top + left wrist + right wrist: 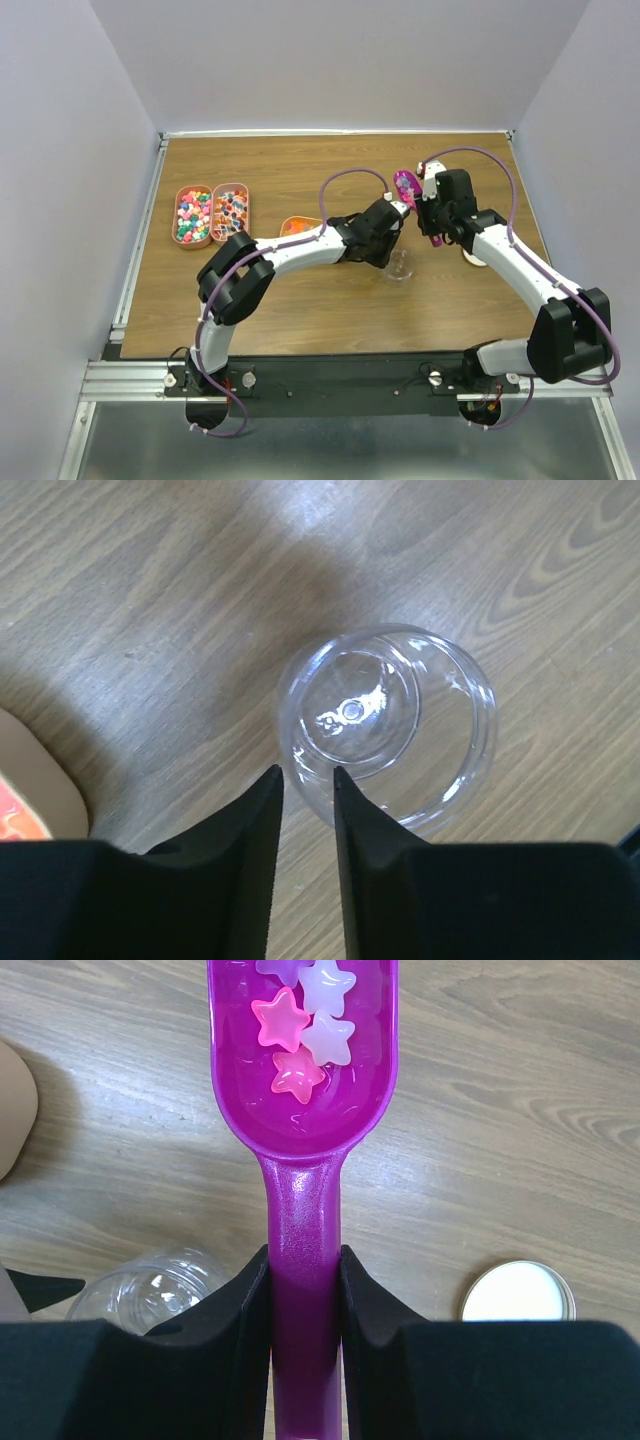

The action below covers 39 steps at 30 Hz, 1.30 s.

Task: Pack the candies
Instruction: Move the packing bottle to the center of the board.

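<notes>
A magenta scoop (300, 1120) holds several star-shaped candies (300, 1035), pink, white and purple, in its bowl. My right gripper (304, 1260) is shut on the scoop's handle and holds it level above the table, also seen in the top view (407, 187). A clear empty jar (400, 720) stands upright on the wood; it also shows low left in the right wrist view (150, 1295). My left gripper (306, 772) stands astride the jar's near rim, jaws narrow, one finger outside and one over the opening. More candies fill two peach trays (193, 215).
The two oblong trays (230, 210) lie at the left of the table. A third tray with orange contents (298, 226) sits behind my left arm. A white round lid (517, 1295) lies on the wood right of the scoop handle. Walls enclose the table.
</notes>
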Available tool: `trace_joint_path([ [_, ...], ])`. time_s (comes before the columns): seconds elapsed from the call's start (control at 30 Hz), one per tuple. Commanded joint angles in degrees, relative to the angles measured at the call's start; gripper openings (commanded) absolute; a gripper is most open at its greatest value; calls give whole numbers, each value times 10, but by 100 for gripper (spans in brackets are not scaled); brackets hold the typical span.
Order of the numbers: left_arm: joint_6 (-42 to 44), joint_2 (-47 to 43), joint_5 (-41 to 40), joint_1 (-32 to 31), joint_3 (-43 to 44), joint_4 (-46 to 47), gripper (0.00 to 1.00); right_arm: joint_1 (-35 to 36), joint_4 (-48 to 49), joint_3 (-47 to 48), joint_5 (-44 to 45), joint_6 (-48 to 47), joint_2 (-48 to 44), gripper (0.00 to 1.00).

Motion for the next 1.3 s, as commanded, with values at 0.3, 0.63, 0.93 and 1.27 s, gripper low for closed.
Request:
trace_joint_path([
  [0.3,-17,-15,-81,-4,-7,-58,7,-3,27,-13,-24,1,-16,1],
  [0.63,-18,-70,-203,3,-38,-137,4,-3,27,-14,-65,-12,-23,1],
  [0.93,-10,-101,-276,44,-96,-177,3,-3,29,-13,-78,-19,-29,1],
  [1.27,10,-70,-289,92,-74,-138,3,-2,32,-13,-101,-22,-24,1],
])
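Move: The packing bottle's near-left rim is already at the left fingertips, its middle about 4 cm to the right, level fore-and-aft and some 3 cm below. The orange candy tray is roughly 16 cm left and 5 cm ahead of this hand; the white lid is about 21 cm right and 2 cm ahead. From the right hand, the bottle lies some 7 cm left, 9 cm back and 9 cm below. Left fingers close and pinch the bottle's left rim, then slide the bottle about 16 cm left along the board towards the candy tray, easing forward a few centimetres near the end; the hand straightens from its rightward slant and turns counter-clockwise, some 30 degrees in all. The right hand keeps its grip on the loaded scoop, drifting about 2 cm left. ##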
